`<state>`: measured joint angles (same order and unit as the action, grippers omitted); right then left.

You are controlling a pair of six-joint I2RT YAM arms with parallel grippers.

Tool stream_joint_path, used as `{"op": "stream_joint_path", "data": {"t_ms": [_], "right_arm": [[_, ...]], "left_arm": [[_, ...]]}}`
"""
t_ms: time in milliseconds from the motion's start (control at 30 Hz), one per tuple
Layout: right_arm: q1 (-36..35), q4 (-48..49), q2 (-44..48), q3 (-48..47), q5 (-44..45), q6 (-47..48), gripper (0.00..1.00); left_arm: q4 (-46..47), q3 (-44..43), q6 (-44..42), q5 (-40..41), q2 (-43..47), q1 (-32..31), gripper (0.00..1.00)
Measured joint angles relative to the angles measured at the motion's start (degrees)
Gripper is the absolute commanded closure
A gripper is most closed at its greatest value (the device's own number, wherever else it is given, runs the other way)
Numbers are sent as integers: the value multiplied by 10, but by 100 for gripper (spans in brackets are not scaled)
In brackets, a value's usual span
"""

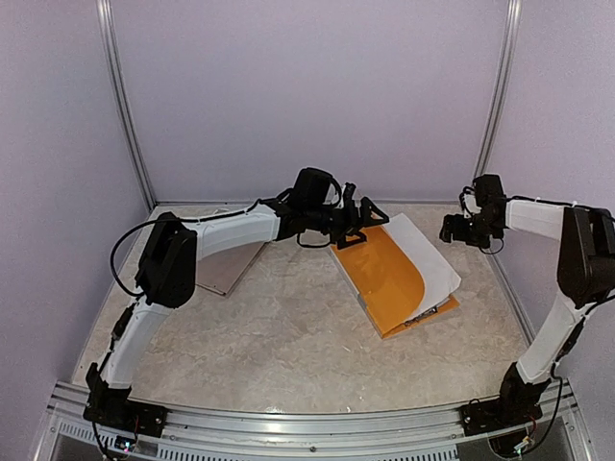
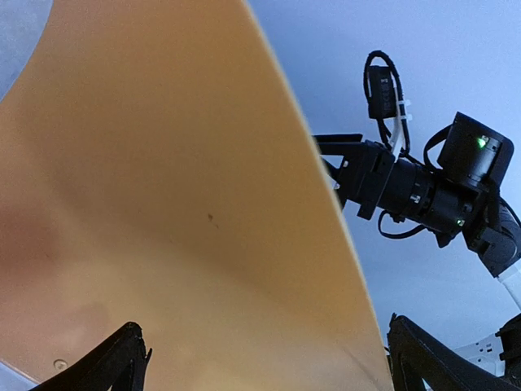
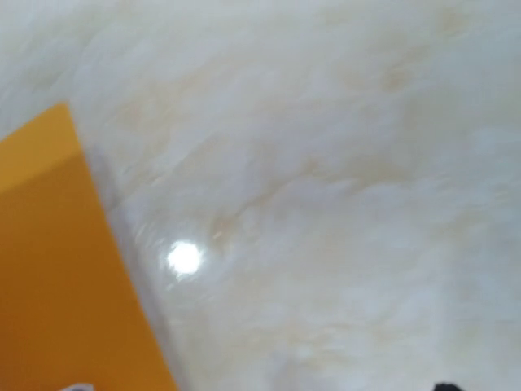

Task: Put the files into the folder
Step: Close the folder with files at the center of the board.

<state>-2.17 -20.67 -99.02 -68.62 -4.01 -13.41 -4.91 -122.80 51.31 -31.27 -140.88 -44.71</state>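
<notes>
The orange folder [image 1: 386, 272] lies right of the table's middle, its upper leaf raised and curling. The files [image 1: 430, 261], white sheets, lie on the lower leaf and show past the curved edge of the upper one. My left gripper [image 1: 357, 223] is at the folder's far left corner, open. In the left wrist view the orange leaf [image 2: 179, 204] fills the space beyond the wide-apart fingers of the left gripper [image 2: 267, 326]. My right gripper [image 1: 448, 230] hovers open to the right of the folder, holding nothing. In the right wrist view only a folder corner [image 3: 57, 277] and bare table show.
A flat grey-brown board [image 1: 231, 271] lies on the marble table [image 1: 288, 346] under my left arm. Pale walls and metal posts [image 1: 125, 106] close in the back and sides. The right arm's gripper [image 2: 407, 186] shows in the left wrist view.
</notes>
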Motion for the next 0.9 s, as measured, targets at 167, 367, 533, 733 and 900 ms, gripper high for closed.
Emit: {"op": "stream_joint_path", "data": {"t_ms": [167, 367, 533, 733, 900], "right_arm": [[10, -10, 28, -20, 33, 0, 10], [10, -9, 50, -21, 47, -6, 9], [10, -7, 50, -18, 23, -10, 10], [9, -5, 50, 9, -4, -12, 10], [7, -5, 50, 16, -18, -12, 10]], "left_arm": [[-16, -46, -6, 0, -43, -9, 1], [-36, -35, -30, 11, -49, -17, 1], [-51, -22, -62, 22, -34, -18, 1], [-71, -66, -97, 19, -9, -17, 1], [-74, -122, -111, 11, -3, -17, 1]]}}
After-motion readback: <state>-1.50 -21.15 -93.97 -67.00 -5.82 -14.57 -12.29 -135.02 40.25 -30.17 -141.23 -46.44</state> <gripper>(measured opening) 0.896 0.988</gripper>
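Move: Behind and below the left hand is the orange folder's half-shut cover, its middle roughly 6 cm back, 2 cm to the right and 12 cm down. The white sheets bulge out past its free edge, about 12 cm right, 4 cm back and 14 cm below the hand; the metal clip sits some 17 cm back, 11 cm right and 16 cm down. From the right hand the cover's middle is about 18 cm left, 9 cm back and 6 cm lower. Dipping some 4.5 cm towards the folder, the left hand then turns back and rises about 11 cm, away from the folder's base, rolling about 15 degrees with wide-open fingers that stay against the upper part of the cover. Clear of the folder, the open right hand lifts 5 cm, then sinks back by half, drifting a little right and returning. ##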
